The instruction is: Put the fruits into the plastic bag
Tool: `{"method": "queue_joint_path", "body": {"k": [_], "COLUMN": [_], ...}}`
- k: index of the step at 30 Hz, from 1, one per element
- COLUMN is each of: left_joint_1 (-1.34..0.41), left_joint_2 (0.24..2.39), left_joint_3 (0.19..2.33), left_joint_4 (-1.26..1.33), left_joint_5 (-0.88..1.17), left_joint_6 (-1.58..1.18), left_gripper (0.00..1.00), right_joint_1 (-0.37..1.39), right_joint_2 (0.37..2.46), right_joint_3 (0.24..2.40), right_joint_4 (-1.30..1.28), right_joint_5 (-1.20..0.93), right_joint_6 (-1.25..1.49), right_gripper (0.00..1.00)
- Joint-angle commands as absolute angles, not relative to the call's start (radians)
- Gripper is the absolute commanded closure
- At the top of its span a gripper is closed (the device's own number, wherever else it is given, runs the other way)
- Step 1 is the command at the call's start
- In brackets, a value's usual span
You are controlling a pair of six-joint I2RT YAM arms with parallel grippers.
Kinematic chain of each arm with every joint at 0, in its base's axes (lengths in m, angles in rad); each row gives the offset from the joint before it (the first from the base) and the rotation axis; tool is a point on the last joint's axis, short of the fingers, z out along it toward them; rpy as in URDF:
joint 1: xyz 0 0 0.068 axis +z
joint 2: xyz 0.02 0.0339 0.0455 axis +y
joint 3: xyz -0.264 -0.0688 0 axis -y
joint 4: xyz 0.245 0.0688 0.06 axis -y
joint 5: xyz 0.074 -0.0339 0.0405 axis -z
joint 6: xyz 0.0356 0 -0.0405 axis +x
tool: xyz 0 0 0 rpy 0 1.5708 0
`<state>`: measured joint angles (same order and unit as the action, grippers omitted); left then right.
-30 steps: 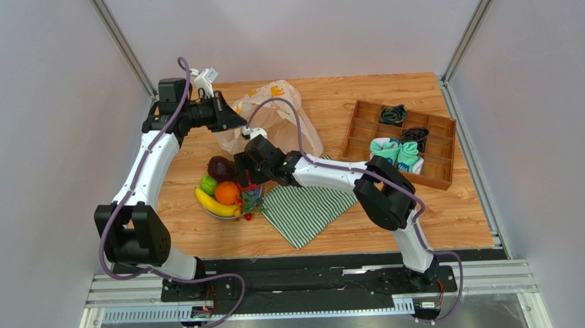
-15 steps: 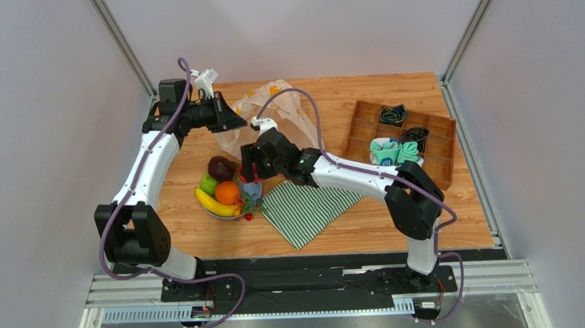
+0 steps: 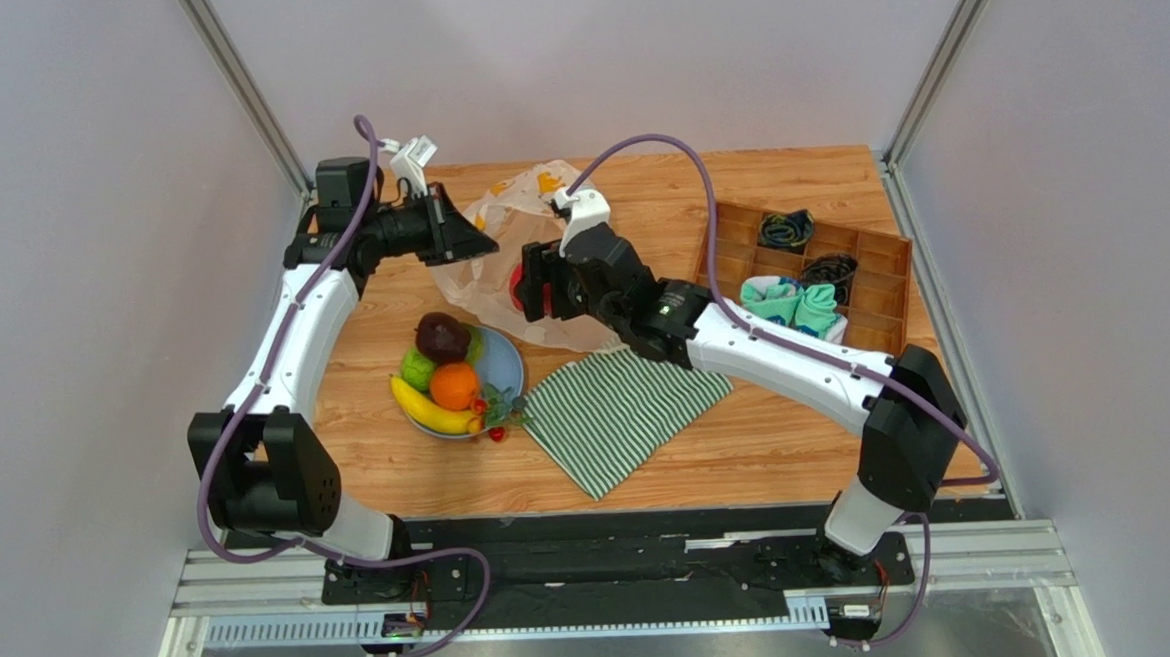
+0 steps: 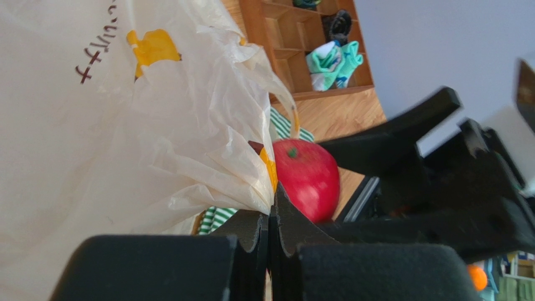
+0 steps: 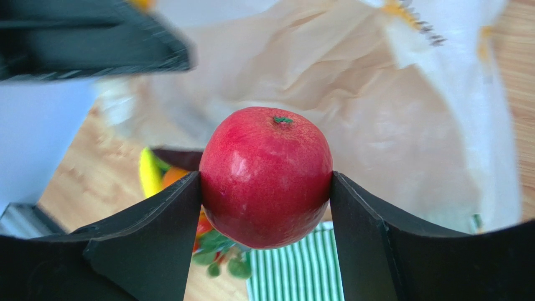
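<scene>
My right gripper [image 3: 529, 290] [image 5: 266, 188] is shut on a red apple [image 3: 519, 289] [image 5: 266, 175] and holds it in the air in front of the plastic bag [image 3: 498, 210] [image 4: 125, 125] [image 5: 389, 119]. The bag's edge is pinched in my shut left gripper [image 3: 477, 246] [image 4: 271, 216], which holds it up at the back left; the apple [image 4: 306, 179] shows just past it. On the blue plate [image 3: 507, 360] lie a banana [image 3: 427, 409], an orange [image 3: 454, 385], a green apple [image 3: 417, 369], a dark fruit [image 3: 441, 336] and red berries [image 3: 494, 421].
A green-striped cloth [image 3: 618, 410] lies right of the plate. A wooden compartment tray [image 3: 878, 336] with rolled socks [image 3: 793, 306] stands at the back right. Side walls close in the table on the left and right.
My right arm has lifted the red apple off the plate and carried it back and to the right, up to the bag. The left gripper has kept its hold on the bag.
</scene>
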<state>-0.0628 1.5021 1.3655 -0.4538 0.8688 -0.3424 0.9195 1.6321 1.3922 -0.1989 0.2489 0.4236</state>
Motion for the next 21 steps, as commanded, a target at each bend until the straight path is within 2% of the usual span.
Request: {"method": "queue_joint_path", "body": {"k": [1,6,12,16,17,20,21], "left_joint_1": [-0.054,-0.057,-0.089,-0.121,-0.123,-0.124,-0.124], "left_joint_2": [1.463,1.460,1.459,1.453,1.453,1.451,1.451], "left_joint_3": [1.345,1.321,1.279,1.275,1.275,1.272,1.272], "left_joint_4": [-0.350,-0.278,-0.143,-0.132,-0.127,-0.121,-0.121], "left_joint_5": [0.985,1.049,1.118,1.124,1.127,1.127,1.127], "left_joint_6": [-0.396,-0.456,-0.564,-0.571,-0.572,-0.577,-0.577], "left_gripper": [1.00,1.00,1.00,1.00,1.00,1.00,1.00], "right_joint_1": [0.844,0.816,0.818,0.819,0.819,0.819,0.818], "right_joint_2": [1.704,1.770,1.864,1.942,1.966,2.014,2.023], "right_joint_3": [1.459,1.506,1.525,1.572,1.584,1.647,1.670], "right_joint_4": [-0.221,-0.215,-0.074,-0.072,-0.080,-0.141,-0.152], "right_joint_5": [0.319,0.347,0.360,0.408,0.420,0.451,0.446], "right_joint_6": [0.411,0.446,0.529,0.557,0.557,0.545,0.532], "right_gripper": [0.55,0.55,0.56,0.52,0.51,0.37,0.24]}}
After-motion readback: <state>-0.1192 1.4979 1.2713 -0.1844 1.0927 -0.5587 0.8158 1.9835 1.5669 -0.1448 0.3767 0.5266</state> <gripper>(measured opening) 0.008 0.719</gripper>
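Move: The pomegranate, already gripped in the right hand, is bound for the plastic bag's mouth, about 6 cm ahead of that hand, level with it sideways and 8 cm lower. The pinched bag rim is some 5 cm ahead, 3 cm left and 3 cm above; the fruit bowl about 5 cm back, 12 cm left and 19 cm below. From the left hand, which already pinches that rim, the pomegranate is roughly 5 cm back, 3 cm right and 3 cm below. The pomegranate is carried forward about 10 cm and down nearly as far into the bag's mouth, under its raised rim: the right hand veers some 3 cm right, then comes back left, turning about 15 degrees clockwise and keeping its grip. Meanwhile the left hand, still pinching the rim, draws it about 4 cm right, a little back and up, rolling slightly. ##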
